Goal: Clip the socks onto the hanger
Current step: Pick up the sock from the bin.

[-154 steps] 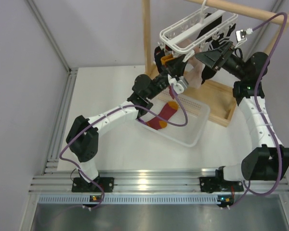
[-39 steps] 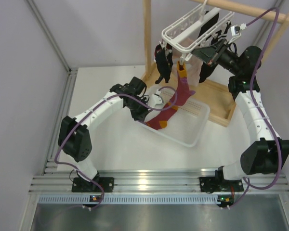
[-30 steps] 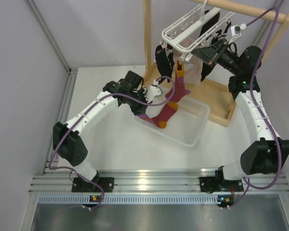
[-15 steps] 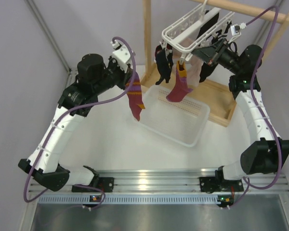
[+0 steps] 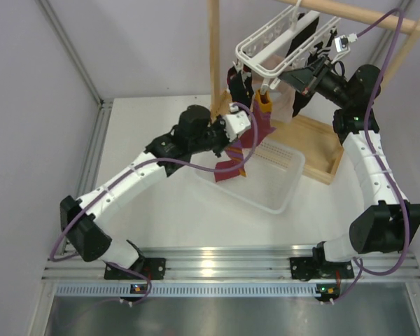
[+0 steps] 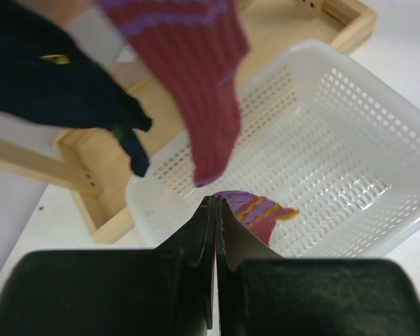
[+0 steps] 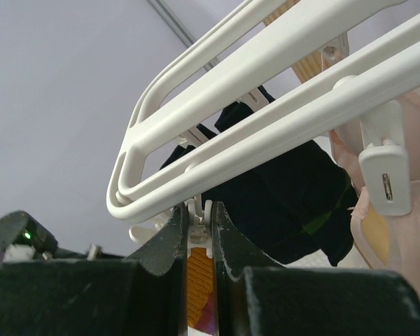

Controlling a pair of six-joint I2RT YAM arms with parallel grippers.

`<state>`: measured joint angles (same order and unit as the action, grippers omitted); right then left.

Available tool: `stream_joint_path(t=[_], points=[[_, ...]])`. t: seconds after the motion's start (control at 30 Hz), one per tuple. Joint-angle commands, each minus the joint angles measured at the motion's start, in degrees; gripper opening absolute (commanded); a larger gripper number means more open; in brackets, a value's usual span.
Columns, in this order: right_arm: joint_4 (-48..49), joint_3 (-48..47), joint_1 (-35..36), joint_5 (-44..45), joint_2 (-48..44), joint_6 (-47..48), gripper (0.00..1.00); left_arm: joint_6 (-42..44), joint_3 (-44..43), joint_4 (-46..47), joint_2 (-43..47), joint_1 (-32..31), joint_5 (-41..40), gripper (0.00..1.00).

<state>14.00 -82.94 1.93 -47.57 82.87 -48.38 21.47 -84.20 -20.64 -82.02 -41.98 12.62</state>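
The white hanger [image 5: 266,42] hangs from the wooden rack; its bars [image 7: 266,63] fill the right wrist view. One maroon sock [image 5: 264,119] with an orange cuff [image 7: 199,280] dangles from a peg [image 7: 199,222]. My right gripper [image 5: 281,75] [image 7: 199,210] is shut on that peg. Just left of the hanging sock, my left gripper [image 5: 233,145] [image 6: 215,203] is shut on a second maroon sock [image 5: 231,166], whose striped part [image 6: 255,212] shows just past the fingertips. Dark navy socks [image 5: 234,84] [image 6: 56,91] [image 7: 287,189] hang on the hanger's left side.
A white slotted basket [image 5: 280,199] [image 6: 378,91] lies under the held sock. A pale pink garment [image 5: 283,105] [image 7: 399,245] hangs behind the pegs. The rack's wooden post [image 5: 213,49] and base frame [image 5: 322,143] stand just beyond the basket.
My left arm has swung from high at the left back to the hanger, carrying the second maroon sock down beside the hanging one. The right arm has not moved.
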Motion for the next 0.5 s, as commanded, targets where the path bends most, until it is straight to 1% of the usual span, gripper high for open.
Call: stream_joint_path(t=[0.0, 0.07, 0.1, 0.17, 0.2, 0.27, 0.3, 0.43, 0.47], points=[[-0.11, -2.76, -0.44, -0.77, -0.96, 1.18, 0.0, 5.58, 2.37, 8.77, -3.57, -4.42, 2.05, 0.0], [-0.29, -2.93, -0.44, -0.68, -0.78, 1.45, 0.0, 7.34, 3.87, 11.76, -5.25, -5.92, 3.9, 0.0], [-0.29, -3.02, -0.53, -0.68, -0.78, 1.45, 0.0, 7.96, 4.22, 12.81, -7.35, -7.58, 4.16, 0.0], [-0.38, -3.02, -0.53, -0.68, -0.43, 1.62, 0.0, 9.81, 3.7, 13.96, -10.08, -9.34, 5.04, 0.0], [-0.38, -2.93, -0.53, -0.59, -0.43, 1.62, 0.0, 9.81, 3.35, 14.57, -12.96, -9.7, 5.48, 0.0], [-0.29, -2.85, -0.62, -0.59, -0.17, 1.62, 0.0, 9.99, 1.51, 15.63, -16.23, -10.4, 6.53, 0.0], [-0.11, -2.67, -0.7, -0.59, -0.17, 1.54, 0.0, 9.38, 0.72, 16.07, -19.38, -10.49, 6.8, 0.0], [0.15, -2.23, -0.88, -0.68, -0.08, 1.62, 0.0, 8.94, -4.2, 17.91, -25.55, -10.76, 9.7, 0.0], [0.24, -1.97, -0.88, -0.68, 0.01, 1.62, 0.0, 9.11, -4.82, 18.62, -27.21, -11.19, 10.4, 0.02]])
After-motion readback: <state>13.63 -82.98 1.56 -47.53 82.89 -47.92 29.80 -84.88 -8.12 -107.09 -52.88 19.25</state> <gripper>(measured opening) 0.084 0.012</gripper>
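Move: The left hand seems to hold the sock's purple end over the bin, whose middle is about 25 cm below, 6 cm right and level fore-and-aft. The hung maroon sock is roughly 8 cm right and 6 cm ahead, near hand height; a dark hung sock is some 13 cm straight ahead. From the right hand, the bin's middle lies about 10 cm left, 9 cm back and 37 cm down. The left hand sinks about 15 cm and swings right nearly as far, towards the bin, still gripping the sock. ##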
